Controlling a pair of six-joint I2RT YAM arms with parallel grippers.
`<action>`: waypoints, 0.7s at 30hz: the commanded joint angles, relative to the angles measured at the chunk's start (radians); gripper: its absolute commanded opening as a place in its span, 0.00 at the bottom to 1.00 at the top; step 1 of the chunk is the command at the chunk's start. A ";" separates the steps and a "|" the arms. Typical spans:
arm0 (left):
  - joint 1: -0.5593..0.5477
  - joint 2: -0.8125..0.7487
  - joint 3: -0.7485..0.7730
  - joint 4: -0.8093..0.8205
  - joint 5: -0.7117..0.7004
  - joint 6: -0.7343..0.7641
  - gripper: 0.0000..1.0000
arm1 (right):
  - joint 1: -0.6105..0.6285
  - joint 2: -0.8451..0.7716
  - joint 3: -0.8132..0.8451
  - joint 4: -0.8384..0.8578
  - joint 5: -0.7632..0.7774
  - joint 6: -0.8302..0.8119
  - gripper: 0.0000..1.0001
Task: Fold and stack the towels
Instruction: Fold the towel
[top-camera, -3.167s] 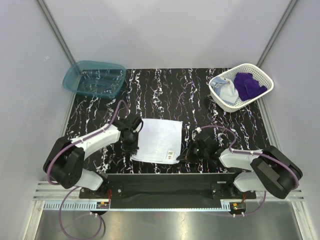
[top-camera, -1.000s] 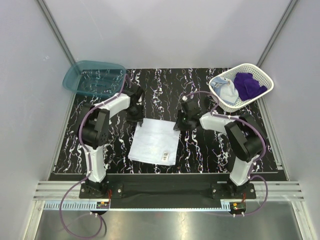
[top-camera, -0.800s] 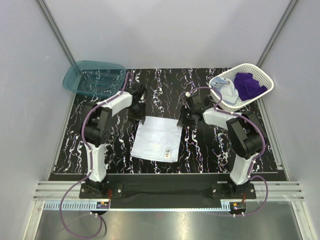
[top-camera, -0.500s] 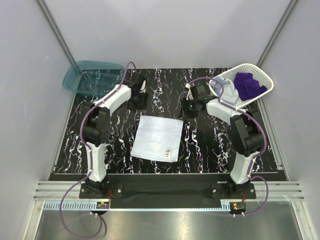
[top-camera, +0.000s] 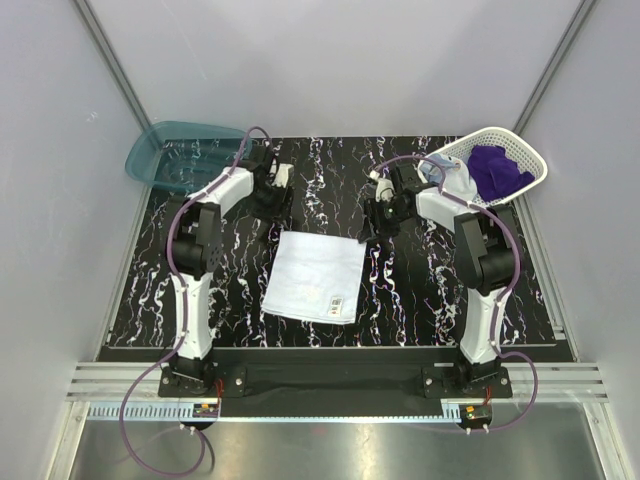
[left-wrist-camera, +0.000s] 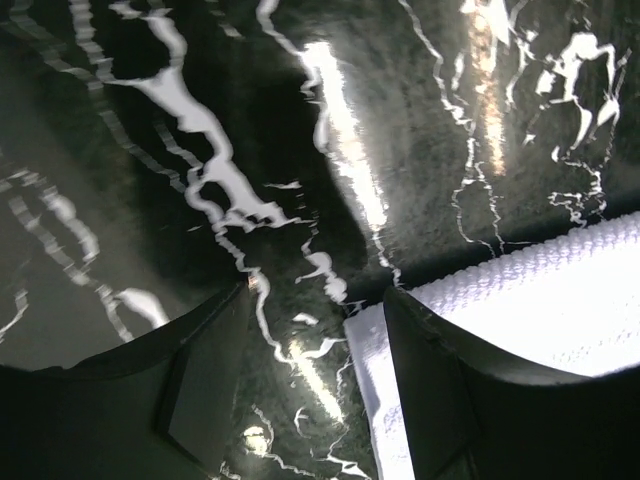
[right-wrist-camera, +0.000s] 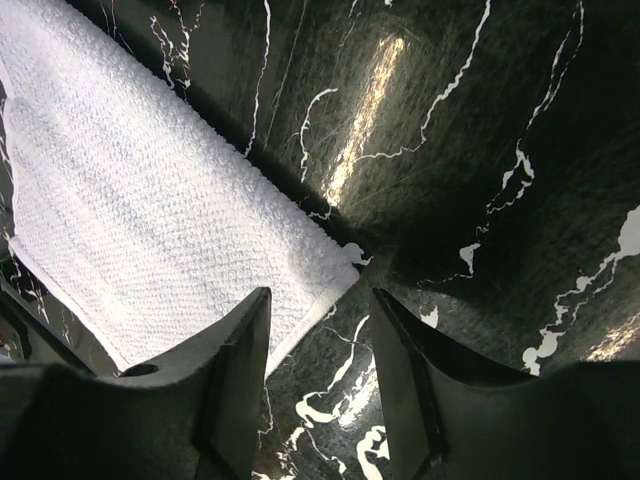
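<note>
A white towel lies flat in the middle of the black marbled table, a small tag near its front right corner. My left gripper hovers open just beyond the towel's far left corner, with nothing between its fingers. Over the far right corner, my right gripper is also open and holds nothing. The purple towel and the light blue towel lie bunched in the white mesh basket at the back right.
A teal translucent bin stands at the back left corner of the table. Grey walls enclose the table on three sides. Both arms reach from their bases at the near edge to the far half of the table.
Both grippers have let go of the white towel's far corners, opened wider and drawn back a little towards the far side. The towel now lies flat.
</note>
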 joint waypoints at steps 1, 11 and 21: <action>-0.010 0.024 0.040 0.018 0.091 0.078 0.61 | -0.016 0.026 0.062 -0.028 -0.060 -0.061 0.50; -0.007 0.060 0.073 -0.045 0.119 0.151 0.45 | -0.015 0.086 0.082 -0.053 -0.059 -0.133 0.43; -0.008 0.081 0.088 -0.048 0.157 0.161 0.00 | -0.016 0.096 0.102 -0.050 -0.057 -0.164 0.13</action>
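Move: The white towel's far left corner lies about 2 cm to the right of the left hand, 1 cm back and 2 cm below. Its far right corner is about 1 cm left of the right hand, level with it in reach and 2 cm below. The towel's label patch is some 16 cm back and 6 cm left of the right hand. The teal bin's middle lies roughly 18 cm ahead and 18 cm left of the left hand. Rightward about 2 cm and down 1 cm, the left hand eases over the towel's far left corner, turning some 10 degrees clockwise as its half-open fingers shut completely. The right hand sinks about 2 cm onto the far right corner, turns slightly counter-clockwise, and closes most of the way, pinching that corner between its fingertips. ##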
